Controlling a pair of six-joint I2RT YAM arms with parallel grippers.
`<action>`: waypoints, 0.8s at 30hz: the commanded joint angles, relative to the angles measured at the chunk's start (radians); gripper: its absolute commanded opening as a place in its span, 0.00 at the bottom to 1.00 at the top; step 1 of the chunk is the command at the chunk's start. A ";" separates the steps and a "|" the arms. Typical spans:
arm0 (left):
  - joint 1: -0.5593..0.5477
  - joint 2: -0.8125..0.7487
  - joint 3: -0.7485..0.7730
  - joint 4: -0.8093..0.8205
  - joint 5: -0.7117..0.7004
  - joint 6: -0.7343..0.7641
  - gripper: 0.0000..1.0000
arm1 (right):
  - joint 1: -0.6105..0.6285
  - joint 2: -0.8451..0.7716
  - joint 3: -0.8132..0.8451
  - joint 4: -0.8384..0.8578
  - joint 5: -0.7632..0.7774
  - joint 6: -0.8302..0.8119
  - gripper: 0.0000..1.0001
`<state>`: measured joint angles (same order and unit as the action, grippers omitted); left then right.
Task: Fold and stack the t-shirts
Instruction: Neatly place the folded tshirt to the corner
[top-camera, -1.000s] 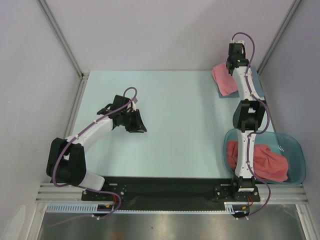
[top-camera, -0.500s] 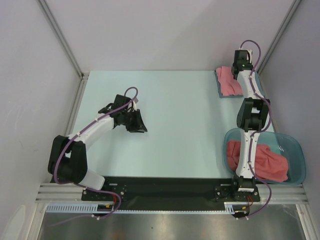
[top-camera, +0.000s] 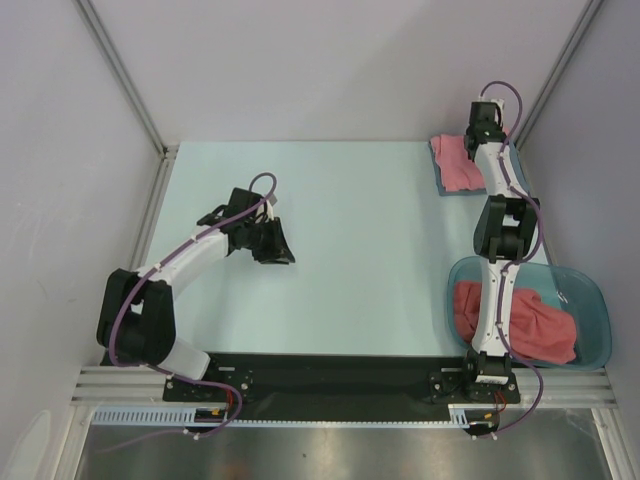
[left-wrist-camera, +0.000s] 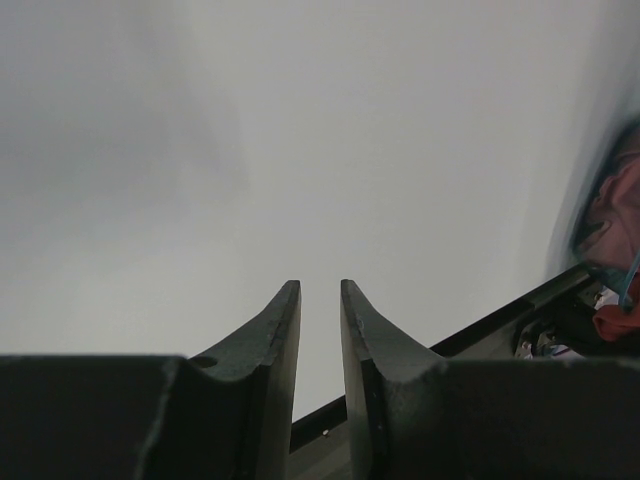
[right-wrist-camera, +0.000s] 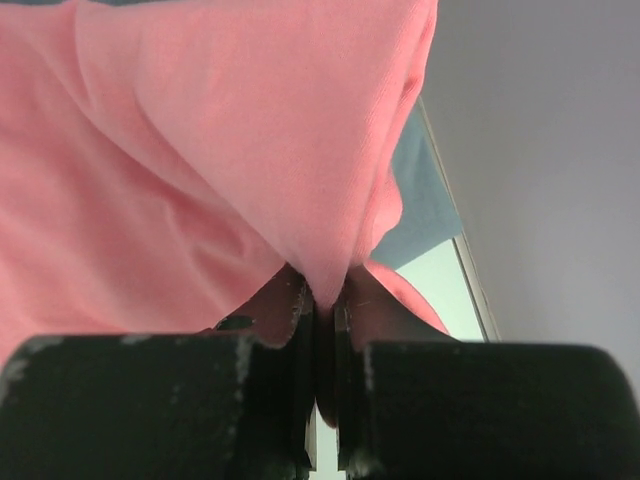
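Note:
A folded salmon-pink t-shirt (top-camera: 458, 165) lies on a grey-blue cloth (top-camera: 447, 190) at the far right corner of the table. My right gripper (top-camera: 476, 138) is over its far edge, shut on a fold of this t-shirt (right-wrist-camera: 200, 150). In the right wrist view the fabric runs down between the pinched jaws of the right gripper (right-wrist-camera: 322, 285), with the cloth (right-wrist-camera: 425, 210) showing beyond. More pink t-shirts (top-camera: 545, 325) lie crumpled in the teal tub (top-camera: 600, 320). My left gripper (top-camera: 272, 245) hovers over the bare table at mid-left. In its own view the left gripper (left-wrist-camera: 320, 285) stands slightly open, holding nothing.
The teal tub stands at the near right beside the right arm's base. Grey walls with metal corner posts (top-camera: 120, 75) close in the table on three sides. The black base rail (top-camera: 320, 375) runs along the near edge.
The right arm has come down with the t-shirt, which now lies flatter on the grey-blue cloth. The left arm has not moved.

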<state>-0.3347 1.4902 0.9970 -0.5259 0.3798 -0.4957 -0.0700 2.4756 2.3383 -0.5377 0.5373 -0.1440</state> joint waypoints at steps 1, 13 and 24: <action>-0.006 0.005 0.037 0.014 0.021 0.009 0.28 | -0.017 0.032 0.024 0.044 -0.013 -0.003 0.00; -0.010 0.005 0.068 -0.034 -0.007 0.017 0.28 | -0.069 0.109 0.064 0.088 0.004 -0.008 0.41; -0.027 -0.028 0.074 0.015 -0.019 -0.012 0.28 | -0.086 -0.001 0.073 -0.013 0.035 0.092 0.87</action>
<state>-0.3481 1.4994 1.0363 -0.5594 0.3695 -0.4969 -0.1566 2.5885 2.4142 -0.5179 0.5560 -0.1104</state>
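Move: Under and to the left of the right hand, which still grips the far right part of the folded pink t-shirt, most of the shirt already lies on the blue-grey cloth. The shirt's middle is about 10 cm left, 5 cm back and some 7 cm lower. The blue-grey cloth's middle is roughly 7 cm left and 6 cm back, the side rail level with the hand about 7 cm to its right. From the idle left hand the shirt is some 27 cm ahead and 49 cm right. Carrying its pinched corner of the pink t-shirt down and out to the right, the right hand sinks about 4 cm and goes nearly 6 cm right towards the side rail. On the way its fingers spread from shut to nearly wide open, letting go of the cloth, while the wrist turns slightly clockwise. ##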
